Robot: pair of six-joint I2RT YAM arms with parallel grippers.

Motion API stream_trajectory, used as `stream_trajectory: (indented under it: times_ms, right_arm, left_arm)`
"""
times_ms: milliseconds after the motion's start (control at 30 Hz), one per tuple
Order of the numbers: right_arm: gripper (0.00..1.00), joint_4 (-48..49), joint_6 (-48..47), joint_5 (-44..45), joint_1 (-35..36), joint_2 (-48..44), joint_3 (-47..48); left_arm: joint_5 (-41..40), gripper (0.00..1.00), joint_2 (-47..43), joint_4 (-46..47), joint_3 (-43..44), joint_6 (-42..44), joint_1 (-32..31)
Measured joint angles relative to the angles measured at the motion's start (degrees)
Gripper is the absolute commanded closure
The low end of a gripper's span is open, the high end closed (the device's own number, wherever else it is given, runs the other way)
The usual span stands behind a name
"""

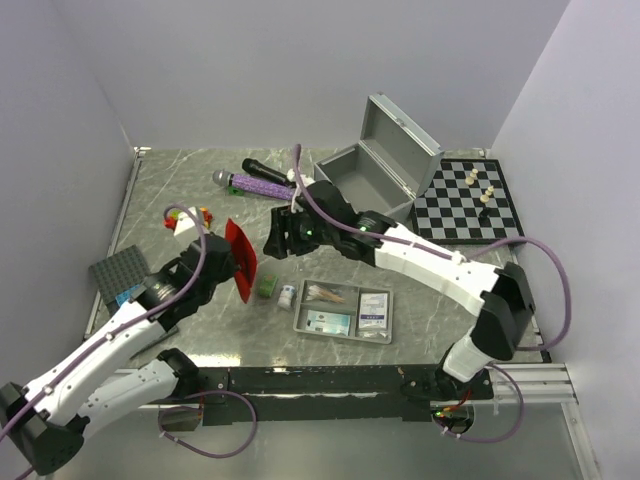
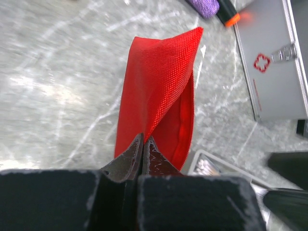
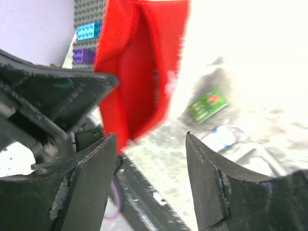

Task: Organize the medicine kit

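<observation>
The red pouch hangs upright above the table, its mouth gaping. My left gripper is shut on its edge, the fingertips pinching the fabric of the pouch. My right gripper stands open just right of the pouch, with nothing between its fingers; the pouch hangs just beyond them. The grey divided tray holds small packets. A green packet and a white-blue packet lie between pouch and tray. The silver metal case stands open at the back.
A chessboard with pieces lies right of the case. A dark studded plate sits at the left edge. A black microphone, a purple one and small toys lie at the back left.
</observation>
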Motion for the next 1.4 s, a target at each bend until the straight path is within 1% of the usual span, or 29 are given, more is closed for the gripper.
stream_trajectory:
  times_ms: [100,200,400,567,967,1167,1400]
  right_arm:
    - [0.36,-1.01,-3.89,2.99,0.0,-2.71,-0.81]
    - [0.36,-1.73,-6.82,4.35,0.02,-1.44,-1.38]
    - [0.35,-4.0,-10.69,5.92,1.51,8.81,-1.09]
    - [0.34,-7.98,-12.72,7.45,3.65,16.94,2.19]
    - [0.31,-11.21,-13.25,10.91,4.44,18.03,3.28]
    - [0.31,-11.67,-13.0,10.97,4.9,18.43,3.08]
    - [0.35,-11.41,-12.63,9.62,4.98,22.53,3.17]
  left_arm:
    - [-2.36,0.99,-2.97,-2.43,0.04,0.0,0.0]
    - [-4.44,0.99,-5.95,-5.29,0.17,-0.07,0.0]
    - [-7.26,0.99,-8.92,-10.56,0.17,-1.18,0.0]
    - [-8.61,0.99,-10.34,-13.66,0.17,-2.1,0.0]
    - [-8.61,0.99,-10.97,-13.99,-0.09,-2.56,0.0]
    - [-8.37,0.99,-10.99,-13.7,-0.85,-2.56,0.0]
    - [-8.22,0.99,-11.28,-13.66,-0.85,-2.58,0.0]
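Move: The white bottle lies almost straight under the right hand, about 21 cm down and only 1 cm back and 1 cm to its right. The green box lies roughly 5 cm left of the bottle and 2 cm farther out; the tray's middle is some 13 cm right of the bottle and 4 cm nearer. The red pouch hangs about 7 cm left of the right hand, 1 cm back. From the left hand the bottle is about 11 cm right, 1 cm back and 17 cm down. Down goes the right hand, about 18 cm in all, after a small rise and with only slight drift back and right, sinking onto the white bottle; a pause comes partway, and the fingers stay open while the wrist tips them some 30 degrees more steeply down. The left hand backs away about 6 cm left and a little back, keeping its pinch on the red pouch. ##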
